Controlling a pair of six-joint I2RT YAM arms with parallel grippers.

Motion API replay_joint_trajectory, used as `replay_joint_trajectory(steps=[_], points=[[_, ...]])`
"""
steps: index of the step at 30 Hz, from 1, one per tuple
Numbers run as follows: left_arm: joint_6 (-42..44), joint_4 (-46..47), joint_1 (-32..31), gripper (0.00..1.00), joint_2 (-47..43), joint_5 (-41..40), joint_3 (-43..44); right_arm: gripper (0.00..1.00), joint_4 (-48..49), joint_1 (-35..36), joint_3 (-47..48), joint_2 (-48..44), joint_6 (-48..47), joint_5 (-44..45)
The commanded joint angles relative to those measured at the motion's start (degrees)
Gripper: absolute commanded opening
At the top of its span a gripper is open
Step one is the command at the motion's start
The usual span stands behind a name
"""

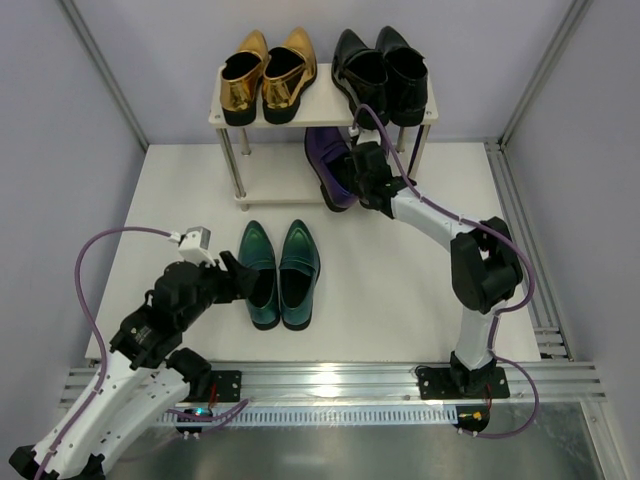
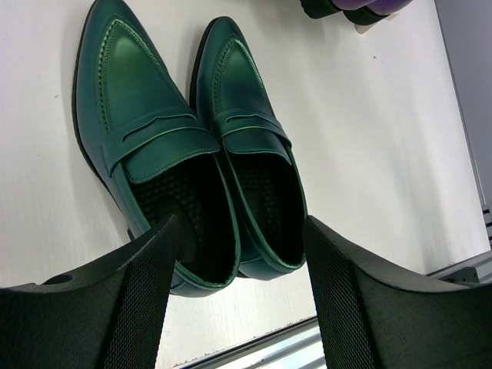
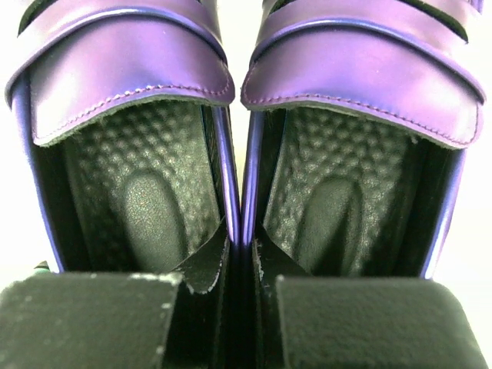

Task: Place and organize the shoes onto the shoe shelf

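The gold pair (image 1: 268, 72) and the black pair (image 1: 380, 68) stand on the top board of the shoe shelf (image 1: 325, 104). My right gripper (image 1: 358, 178) is shut on the purple pair (image 1: 328, 165), holding it at the right end of the lower tier. In the right wrist view one finger sits inside each purple shoe (image 3: 123, 69), and my right gripper (image 3: 240, 254) pinches their two inner walls together. The teal green pair (image 1: 278, 272) stands side by side on the table, toes toward the shelf. My left gripper (image 1: 232, 275) is open by its heels; it shows open in the left wrist view (image 2: 240, 234), just behind the green pair (image 2: 192, 154).
The shelf's lower board (image 1: 275, 185) is bare on its left half. A metal rail (image 1: 340, 378) runs along the table's near edge and another (image 1: 530, 260) along the right side. Grey walls with slanted frame posts close in the back and sides.
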Motion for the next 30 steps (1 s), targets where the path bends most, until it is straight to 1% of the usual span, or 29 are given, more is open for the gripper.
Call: replay_joint_trajectory(steps=[1,5,16,22,26,27,29,30], points=[[-0.5,0.2,-0.2,0.65,-0.4,0.2,0.5,0.04,13.7,-1.9,6.2,-2.3,1.9,1.5],[-0.3,0.2,-0.2,0.65,0.1,0.2,0.8,0.04,13.3,-3.0,5.8,-1.8,2.2,-0.2],[0.0,0.7,-0.2,0.65,0.6,0.0,0.7,0.04,12.9,-4.8,3.0,-3.2,1.5,1.3],[0.2,1.0,-0.2,0.65,1.2,0.0,0.8,0.05,15.1,-4.9,0.5,-3.4,2.2,4.8],[0.3,0.9,-0.2,0.65,0.9,-0.1,0.7,0.27,15.7,-5.1,0.1,-2.6,2.4,4.5],[0.3,0.8,-0.2,0.65,0.8,-0.2,0.7,0.4,15.6,-5.2,0.1,-2.2,2.3,4.3],[0.3,0.4,-0.2,0.65,0.8,-0.5,0.7,0.49,16.2,-5.2,-0.5,-2.0,2.6,3.2],[0.3,0.5,-0.2,0.65,0.7,-0.5,0.6,0.56,16.8,-5.2,-0.9,-2.1,2.6,2.7]])
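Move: My right hand pinches the purple pair by its touching inner walls at the shelf's front edge. Their spot, the lower board's right part, is centred some 6 cm ahead, 2 to the right and 7 below. The black shoes on the top board lie about 12 cm ahead, 4 to the right and 19 up; the green pair 17 cm back, 17 to the left and 9 below. From my left hand the spot is roughly 34 cm ahead, 26 to the right and 11 below. I keep my right fingers shut on the two inner walls and ease the purple pair about 2.5 cm to the right along the lower board, sinking nearly 1 cm. Then I open to about half, one finger in each shoe, so the pinch ends, and begin to rise about 1 cm as I go 1.5 cm forward. ##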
